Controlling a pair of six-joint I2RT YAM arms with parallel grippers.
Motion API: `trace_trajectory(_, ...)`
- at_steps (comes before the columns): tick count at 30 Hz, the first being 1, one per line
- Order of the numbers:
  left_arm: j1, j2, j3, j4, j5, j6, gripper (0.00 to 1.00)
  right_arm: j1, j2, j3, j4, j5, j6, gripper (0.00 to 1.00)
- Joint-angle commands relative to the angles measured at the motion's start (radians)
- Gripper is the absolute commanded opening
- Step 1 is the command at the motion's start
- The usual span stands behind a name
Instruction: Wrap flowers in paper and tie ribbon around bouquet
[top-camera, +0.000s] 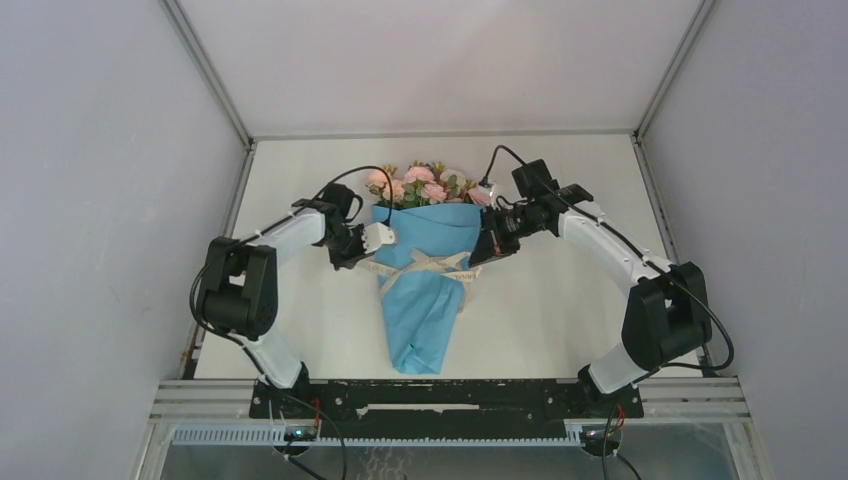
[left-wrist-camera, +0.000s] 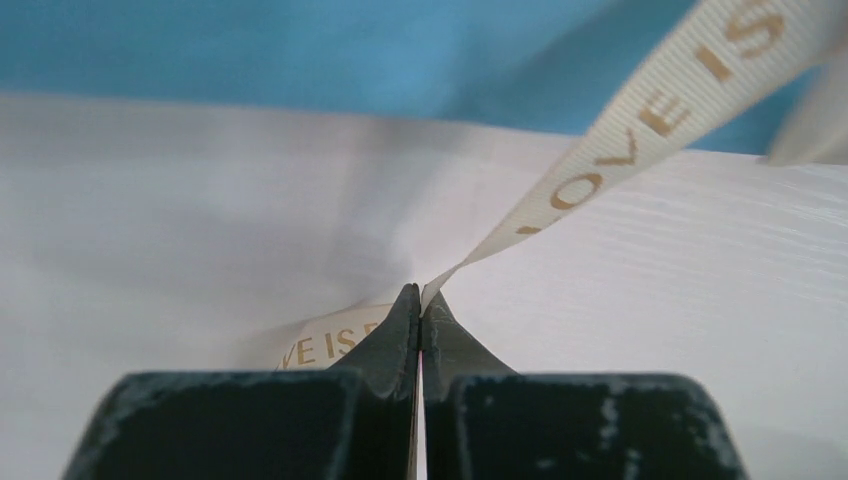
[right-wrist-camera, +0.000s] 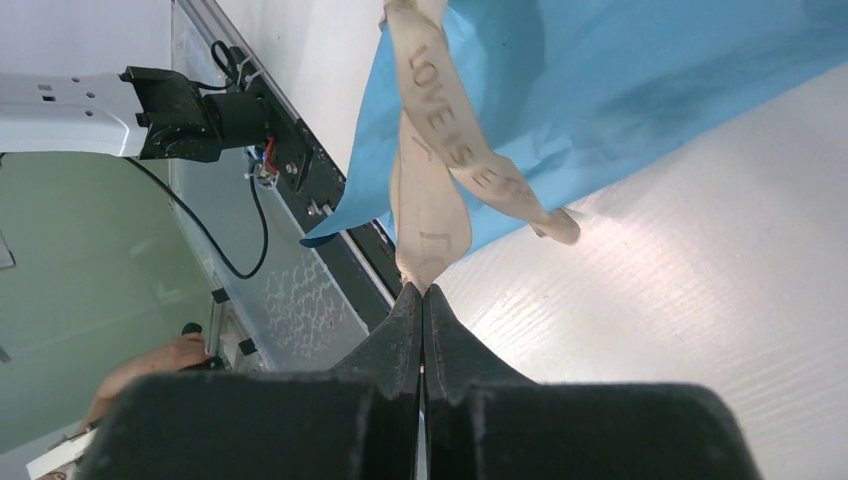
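The bouquet lies in the middle of the table: pink and cream flowers (top-camera: 420, 185) stick out of a light blue paper (top-camera: 428, 300) cone whose point faces the near edge. A cream ribbon (top-camera: 425, 264) with gold lettering crosses the cone's waist. My left gripper (top-camera: 364, 260) is at the cone's left side, shut on one end of the ribbon (left-wrist-camera: 640, 130), which runs taut from the closed tips (left-wrist-camera: 420, 292). My right gripper (top-camera: 487, 252) is at the cone's right side, shut (right-wrist-camera: 421, 290) on the other ribbon (right-wrist-camera: 432, 200) end, with the blue paper (right-wrist-camera: 620, 90) just beyond.
A black mounting rail (top-camera: 450, 398) runs along the near table edge. Grey enclosure walls stand left, right and behind. A person's hand (right-wrist-camera: 150, 365) shows outside the near edge in the right wrist view.
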Motion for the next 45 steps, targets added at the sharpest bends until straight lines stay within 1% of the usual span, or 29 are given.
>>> trace_trajectory(1, 0.040, -0.040, 0.043, 0.103, -0.114, -0.156, 0.00, -0.038, -0.068, -0.014, 0.002, -0.054, 0.013, 0.00)
trace_trajectory(3, 0.071, -0.039, 0.051, 0.131, -0.137, -0.201, 0.00, -0.064, -0.096, -0.023, 0.029, -0.094, 0.032, 0.00)
trace_trajectory(6, 0.087, -0.054, 0.043, 0.128, -0.109, -0.247, 0.00, -0.054, -0.115, -0.040, 0.073, -0.078, 0.077, 0.00)
trace_trajectory(8, 0.085, -0.078, 0.027, 0.137, -0.077, -0.290, 0.00, 0.002, -0.110, -0.049, 0.129, -0.093, 0.108, 0.00)
trace_trajectory(12, 0.082, -0.112, 0.028, 0.155, -0.041, -0.448, 0.00, 0.130, -0.117, -0.039, 0.268, -0.120, 0.141, 0.00)
trace_trajectory(15, 0.080, -0.121, 0.029, 0.150, -0.036, -0.532, 0.00, 0.182, -0.145, -0.052, 0.416, -0.132, 0.192, 0.00)
trace_trajectory(18, 0.073, -0.132, 0.030, 0.133, -0.006, -0.573, 0.00, 0.251, -0.172, -0.054, 0.591, -0.153, 0.205, 0.00)
trace_trajectory(22, 0.049, -0.154, 0.026, 0.120, 0.006, -0.599, 0.00, 0.276, -0.210, -0.057, 0.799, -0.211, 0.250, 0.00)
trace_trajectory(24, 0.041, -0.159, 0.022, 0.116, 0.006, -0.600, 0.00, 0.280, -0.238, -0.074, 0.862, -0.208, 0.242, 0.00)
trace_trajectory(27, 0.034, -0.155, 0.019, 0.114, 0.005, -0.597, 0.00, 0.280, -0.246, -0.078, 0.832, -0.138, 0.206, 0.00)
trace_trajectory(35, 0.014, -0.150, 0.020, 0.098, 0.003, -0.597, 0.00, 0.261, -0.212, -0.080, 0.852, -0.110, 0.236, 0.00)
trace_trajectory(45, 0.004, -0.175, 0.010, 0.091, -0.007, -0.605, 0.00, 0.238, -0.185, -0.080, 0.797, -0.045, 0.225, 0.00)
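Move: My left fingers already pinch one ribbon end beside the bouquet; the ribbon crossing on the blue paper lies about 16 cm to their right, level with them. My right fingers hold the other end some 12 cm above the paper, with the crossing about 10 cm to their left and 5 cm ahead. The flowers lie roughly 18 cm beyond the crossing, and the narrow paper end about 22 cm back from it. Keeping its pinch on the ribbon, my right hand swings left some 10 cm and slightly back, then climbs about 14 cm until it is over the bouquet, tilting strongly upward to point nearly level, and eases forward at the end. My left hand keeps its end, pulls out forward-left, comes back and rises about 4 cm, turning roughly 30 degrees counter-clockwise. ##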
